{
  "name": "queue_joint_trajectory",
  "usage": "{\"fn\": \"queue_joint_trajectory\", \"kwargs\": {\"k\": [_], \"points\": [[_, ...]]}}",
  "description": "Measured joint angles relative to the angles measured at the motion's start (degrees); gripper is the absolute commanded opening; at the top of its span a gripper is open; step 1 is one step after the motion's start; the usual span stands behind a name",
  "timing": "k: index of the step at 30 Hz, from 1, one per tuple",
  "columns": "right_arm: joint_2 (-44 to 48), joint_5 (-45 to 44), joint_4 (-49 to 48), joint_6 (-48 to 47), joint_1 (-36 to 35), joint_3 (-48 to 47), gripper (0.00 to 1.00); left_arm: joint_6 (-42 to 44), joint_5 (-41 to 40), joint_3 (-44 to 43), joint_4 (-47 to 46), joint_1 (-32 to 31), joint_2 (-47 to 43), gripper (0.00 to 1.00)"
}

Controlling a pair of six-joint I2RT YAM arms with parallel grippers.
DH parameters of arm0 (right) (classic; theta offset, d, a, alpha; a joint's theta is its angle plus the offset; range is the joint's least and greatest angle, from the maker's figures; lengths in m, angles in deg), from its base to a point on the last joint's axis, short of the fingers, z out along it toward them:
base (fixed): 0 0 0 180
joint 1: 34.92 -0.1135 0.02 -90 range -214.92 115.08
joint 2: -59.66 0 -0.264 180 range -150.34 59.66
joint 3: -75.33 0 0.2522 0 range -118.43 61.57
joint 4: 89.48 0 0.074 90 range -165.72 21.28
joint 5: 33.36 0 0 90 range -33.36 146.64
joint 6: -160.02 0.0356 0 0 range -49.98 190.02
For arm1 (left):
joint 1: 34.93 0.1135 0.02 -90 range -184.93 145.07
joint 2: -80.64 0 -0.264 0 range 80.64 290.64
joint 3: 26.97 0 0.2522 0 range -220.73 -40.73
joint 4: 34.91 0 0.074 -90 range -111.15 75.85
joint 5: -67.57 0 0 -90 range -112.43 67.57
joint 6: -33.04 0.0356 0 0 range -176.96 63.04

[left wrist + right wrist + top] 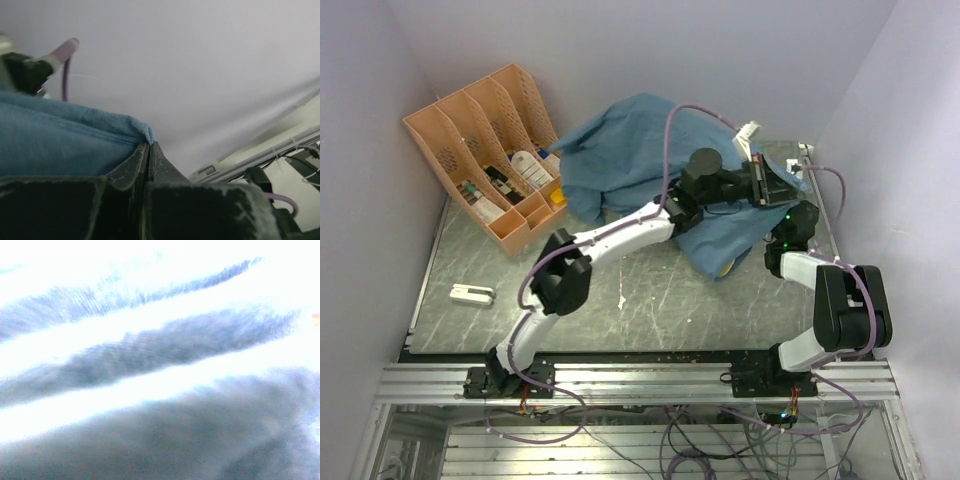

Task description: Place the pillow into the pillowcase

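The blue pillowcase (630, 150) lies wrinkled and bulging across the back of the table. My left gripper (775, 187) reaches to its right end. In the left wrist view that gripper (149, 142) is shut, pinching a hem corner of the pillowcase (60, 140) at its tips. The pillow is almost wholly hidden by the blue cloth. Only a small yellow bit (725, 268) pokes out at the near edge. My right arm's wrist (795, 225) sits against the cloth's right side, its fingers buried. The right wrist view is filled with blurred, overlit folds of fabric (150, 350).
An orange file organiser (485, 150) holding small items stands at the back left. A small white object (472, 294) lies near the left front. Walls close in on the left, back and right. A metal rail (640, 380) runs along the front edge.
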Motion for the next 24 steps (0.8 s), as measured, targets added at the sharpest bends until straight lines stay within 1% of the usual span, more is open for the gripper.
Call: {"fn": "queue_joint_trajectory", "kwargs": {"k": [2,3,5,6,7,8,9,11,12,14,15,17,20,22,24], "points": [[0.0,0.8,2.1,-0.9,3.0,0.0,0.38,0.8,-0.6,7.4,-0.1,2.2,-5.2,0.07],[0.0,1.0,3.4,-1.8,4.3,0.0,0.45,0.8,-0.8,9.5,-0.7,3.6,-7.0,0.07],[0.0,2.0,7.0,-4.2,5.9,-0.5,0.54,-0.2,-1.1,12.4,-3.2,7.2,-9.3,0.11],[-0.1,3.0,8.6,-5.5,6.3,-0.9,0.61,-1.4,-1.3,13.5,-5.5,9.3,-9.6,0.12],[-0.3,4.3,11.3,-7.1,7.0,-1.9,0.67,-2.8,-1.5,14.1,-8.1,11.5,-9.2,0.14],[-0.5,5.3,13.1,-8.5,7.5,-2.6,0.73,-4.3,-1.8,14.3,-9.9,13.4,-8.1,0.18],[-0.8,6.5,15.5,-10.7,8.2,-3.6,0.77,-5.6,-2.0,14.2,-11.5,14.8,-6.8,0.23],[-0.9,8.0,21.1,-15.4,10.0,-5.1,0.8,-7.8,-2.6,13.1,-13.8,16.6,-2.8,0.36],[-0.9,8.6,23.9,-18.0,11.1,-5.6,0.82,-8.7,-2.8,11.7,-14.0,16.8,-0.2,0.44],[-1.0,9.7,30.6,-23.4,13.8,-6.3,0.88,-9.7,-2.9,8.7,-13.4,16.3,4.0,0.59],[-0.9,10.2,33.7,-26.0,15.1,-6.4,0.91,-9.9,-2.8,6.8,-12.2,15.8,6.0,0.65],[-0.5,11.7,40.4,-31.1,17.4,-6.4,0.92,-9.2,-2.5,5.0,-9.3,14.8,7.3,0.7],[1.4,15.1,48.7,-37.4,20.8,-6.4,0.93,-4.1,-2.4,5.2,-3.7,13.6,5.3,0.72],[3.5,17.9,53.7,-41.2,23.5,-6.5,0.93,2.8,-3.6,7.9,2.4,12.8,0.6,0.72],[5.2,20.4,59.0,-45.1,26.0,-6.8,0.92,11.2,-6.8,12.2,8.9,11.5,-6.2,0.74]]}}
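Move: The pillow's yellow-edged near corner, the only part of it showing under the pillowcase, lies about 6 cm ahead of my left hand, 10 cm to its left and some 33 cm below. From my right hand, hidden under the lifted cloth, that corner is about 10 cm back, 5 cm right and 22 cm down. The pillowcase's middle sits roughly 9 cm ahead of my right hand, 8 cm left and 14 cm lower. My left hand, still pinching the pillowcase's hem, swings it forward and left some 17 cm, then opens to let go while sinking about 9 cm and easing back. My right hand opens wide from the start and comes out from under the cloth, going right about 15 cm and down 12, fingers tipping down some 30 degrees, to hover open at the case's mouth. ##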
